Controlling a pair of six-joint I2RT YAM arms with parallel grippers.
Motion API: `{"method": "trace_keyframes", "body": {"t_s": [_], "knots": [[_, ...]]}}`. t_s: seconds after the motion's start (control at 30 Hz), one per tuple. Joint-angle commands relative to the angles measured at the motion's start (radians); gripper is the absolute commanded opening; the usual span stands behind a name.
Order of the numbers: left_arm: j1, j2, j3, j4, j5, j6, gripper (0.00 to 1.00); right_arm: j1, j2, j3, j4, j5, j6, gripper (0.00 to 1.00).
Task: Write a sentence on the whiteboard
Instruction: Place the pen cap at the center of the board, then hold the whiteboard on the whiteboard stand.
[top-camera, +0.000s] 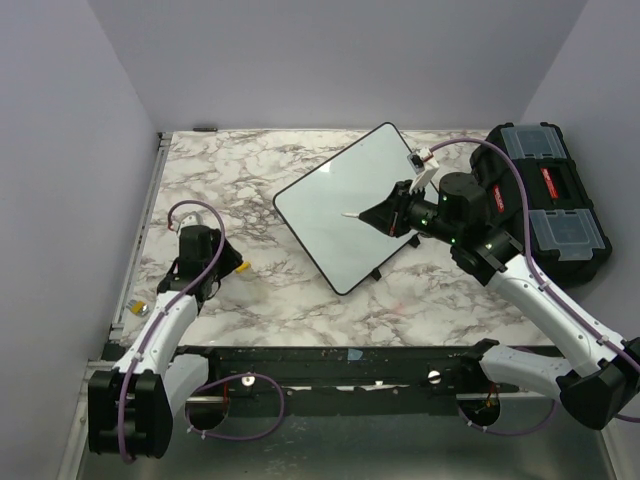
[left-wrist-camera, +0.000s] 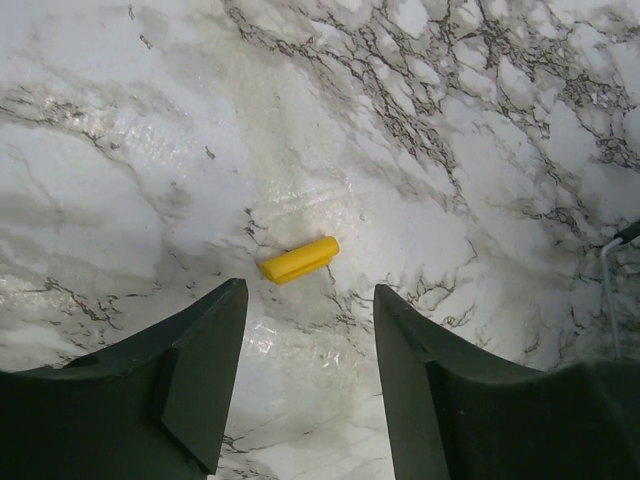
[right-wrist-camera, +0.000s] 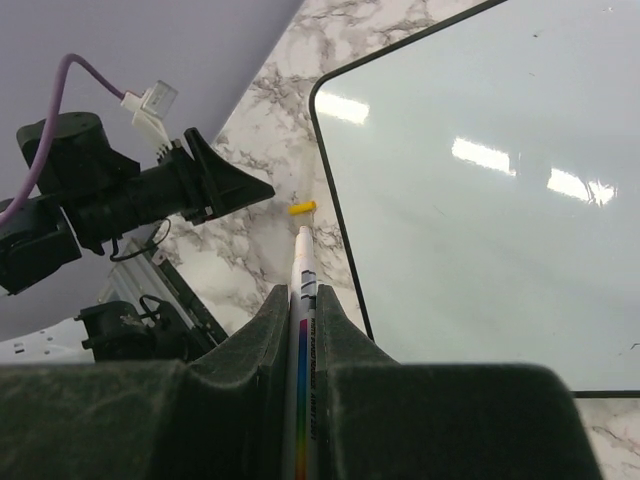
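Observation:
The whiteboard lies tilted in the middle of the marble table, its white face bare; the sentence is not in view. My right gripper hovers over the board's right half, shut on a white marker with a rainbow stripe. The marker's uncapped tip points left over the board. A small yellow marker cap lies on the marble just ahead of my left gripper. That gripper stands open with nothing between its dark fingers. The cap sits left of the board.
A black toolbox with clear lids stands at the far right, beside the right arm. A small round yellowish object lies at the table's left rail. The left arm shows beyond the marker in the right wrist view.

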Motion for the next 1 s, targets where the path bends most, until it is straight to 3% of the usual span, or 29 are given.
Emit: {"method": "trace_keyframes", "body": {"t_s": [0.0, 0.17, 0.27, 0.3, 0.37, 0.4, 0.6, 0.73, 0.87, 0.97], "knots": [[0.008, -0.074, 0.033, -0.021, -0.046, 0.074, 0.56, -0.003, 0.000, -0.018, 0.001, 0.025, -0.017, 0.01], [0.008, -0.156, 0.030, 0.044, -0.022, 0.125, 0.65, -0.003, -0.003, -0.024, 0.006, 0.023, -0.016, 0.01], [0.008, -0.199, 0.004, 0.106, 0.062, 0.118, 0.73, -0.003, -0.003, -0.024, 0.007, 0.022, -0.016, 0.01], [0.008, -0.213, -0.004, 0.132, 0.086, 0.113, 0.76, -0.003, -0.004, -0.024, 0.007, 0.022, -0.017, 0.01], [0.008, -0.229, -0.010, 0.166, 0.128, 0.100, 0.96, -0.003, -0.007, -0.024, 0.007, 0.022, -0.016, 0.01], [0.007, -0.236, -0.009, 0.185, 0.145, 0.094, 0.98, -0.003, -0.007, -0.025, 0.007, 0.022, -0.016, 0.01], [0.008, -0.259, 0.004, 0.272, 0.171, 0.050, 0.99, -0.003, -0.014, -0.031, 0.007, 0.024, -0.019, 0.01], [0.007, -0.281, -0.004, 0.319, 0.130, -0.129, 0.99, -0.003, -0.016, -0.032, 0.006, 0.024, -0.019, 0.01], [0.015, -0.287, 0.042, 0.298, 0.255, -0.083, 0.98, -0.003, -0.018, -0.031, 0.003, 0.026, -0.024, 0.01], [0.018, -0.270, 0.108, 0.214, 0.233, -0.027, 0.98, -0.003, -0.022, -0.028, -0.004, 0.032, -0.030, 0.01]]}}
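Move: The pen cap lies loose on the table just beyond the left hand's half-open fingers, about 3 cm ahead, 2 cm to the right and 4 cm below. From that hand, the whiteboard's middle is some 20 cm ahead and 34 cm to the right, near hand height, and a small yellow-grey object lies about 8 cm back and 26 cm to the left, on the table. From the pen-holding right hand, the cap is roughly 31 cm to the left, 2 cm ahead and 22 cm below. The left hand leaves the pen cap behind on the table, climbing steadily away from it by about 14 cm, straight up at first and then easing slightly to the right and forward. On the way its fingers spread from half open to fully open and the wrist tips back by some 30 degrees, bringing the fingertips up from their downward slant to nearly level, with nothing between them. ##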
